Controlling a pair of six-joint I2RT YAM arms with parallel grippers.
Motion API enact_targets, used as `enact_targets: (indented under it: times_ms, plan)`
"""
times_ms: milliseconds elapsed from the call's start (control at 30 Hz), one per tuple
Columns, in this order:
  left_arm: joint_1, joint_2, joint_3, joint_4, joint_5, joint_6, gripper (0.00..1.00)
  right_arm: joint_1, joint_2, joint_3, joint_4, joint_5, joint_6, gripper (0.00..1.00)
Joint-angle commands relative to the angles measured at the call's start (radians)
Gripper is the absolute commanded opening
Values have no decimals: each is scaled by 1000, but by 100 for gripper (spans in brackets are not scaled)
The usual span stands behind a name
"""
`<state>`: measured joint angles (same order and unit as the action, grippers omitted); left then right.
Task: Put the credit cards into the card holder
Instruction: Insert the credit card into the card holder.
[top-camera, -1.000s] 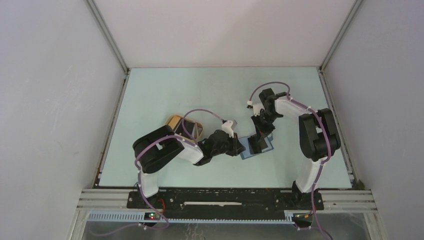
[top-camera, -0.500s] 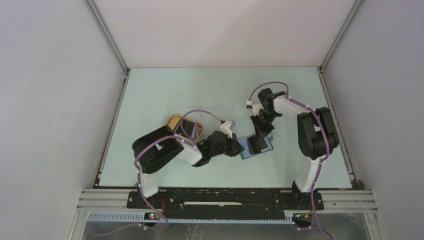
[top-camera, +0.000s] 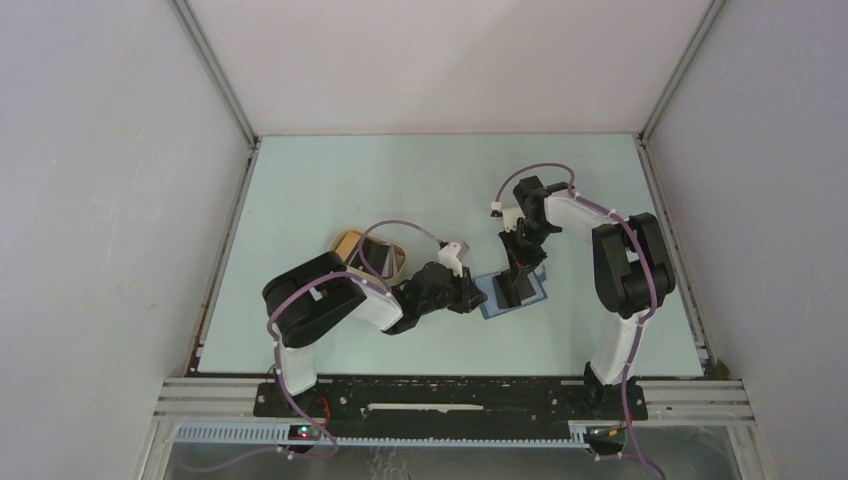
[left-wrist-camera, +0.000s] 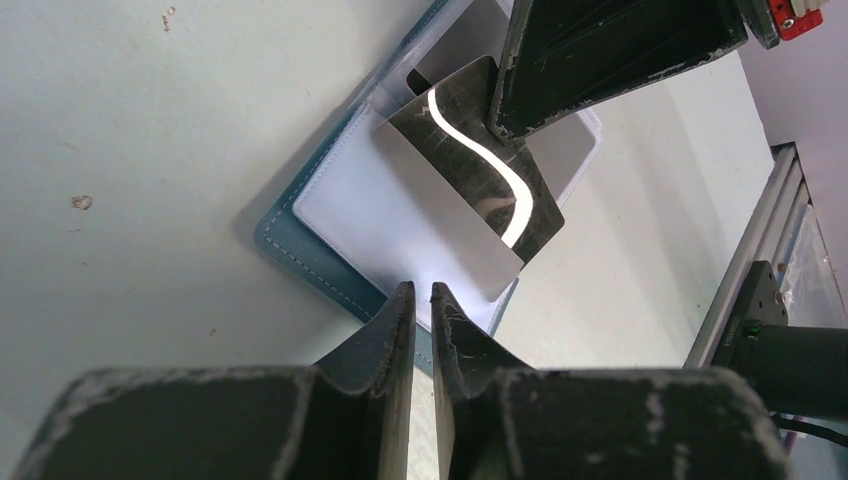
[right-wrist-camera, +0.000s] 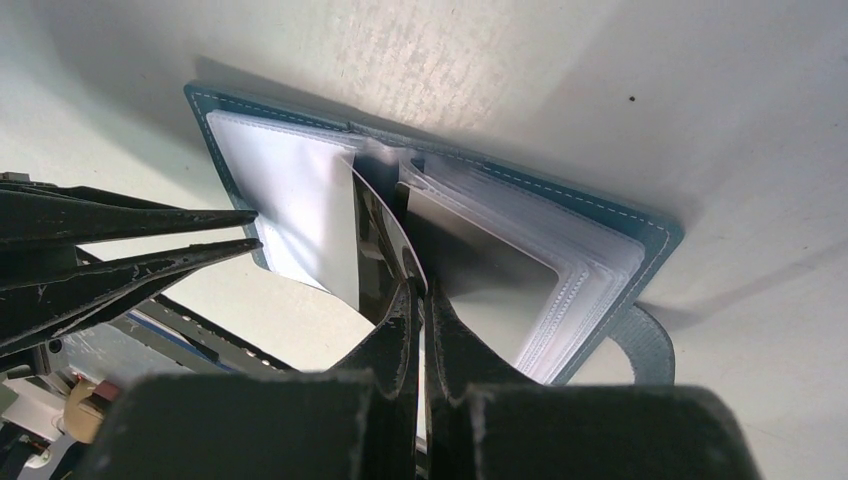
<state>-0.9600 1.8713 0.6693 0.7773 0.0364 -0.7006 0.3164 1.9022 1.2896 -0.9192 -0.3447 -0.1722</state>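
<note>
The teal card holder (top-camera: 530, 297) lies open on the table, its pale plastic sleeves (right-wrist-camera: 290, 190) facing up. My left gripper (left-wrist-camera: 422, 292) is shut on the near edge of its left leaf (left-wrist-camera: 300, 240), as the right wrist view also shows. A black, glossy credit card (left-wrist-camera: 470, 170) stands on edge in the fold between the sleeves. My right gripper (right-wrist-camera: 420, 290) is shut on it from above. More credit cards (top-camera: 378, 258) lie in the tan tray.
The tan oval tray (top-camera: 347, 240) sits just left of the left arm's wrist. The holder's snap tab (right-wrist-camera: 645, 345) sticks out at its right side. White walls enclose the table on three sides.
Both arms have crept a little to the left. Both grips are unchanged.
</note>
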Motion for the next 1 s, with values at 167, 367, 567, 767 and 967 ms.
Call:
enact_targets:
  times_ms: [167,367,567,767,967]
  plan:
    - [10,-24,-17,-19,-33,10,16,22,57,1,68,33,8,0]
    - [10,-23,-19,-4,-25,12,16,36,77,19,55,-38,13,0]
    - [10,-27,-29,18,-21,13,17,50,102,35,47,-88,12,0]
    - [10,-35,-40,35,-22,14,18,60,127,55,27,-134,-3,13]
    - [11,-67,-76,81,-26,22,21,62,56,59,25,-133,-31,32]
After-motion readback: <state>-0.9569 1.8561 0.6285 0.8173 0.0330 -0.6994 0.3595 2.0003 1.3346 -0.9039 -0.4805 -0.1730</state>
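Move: Aim the card pinched in the right fingers at the holder's left pocket, whose middle is about 5 cm to the right hand's left, 1 cm back and 1 cm below. The held card's middle lies some 2 cm left, level fore and aft and 1 cm down; the right pocket with its card is about 3 cm right, also level fore and aft and 1 cm down. From the left fingertips, the left pocket's middle is roughly 3 cm right, 1 cm ahead and 1 cm down. Slide the right hand left about 3.5 cm, slowly at first and then faster, pushing the still-pinched card from the spine side into the left pocket. Sink about 1 cm on the way and let the fingertips swing a few degrees leftward. Over the last stretch, open the right fingers about a quarter to let go of the card, keeping the left gripper at the holder's left edge. ##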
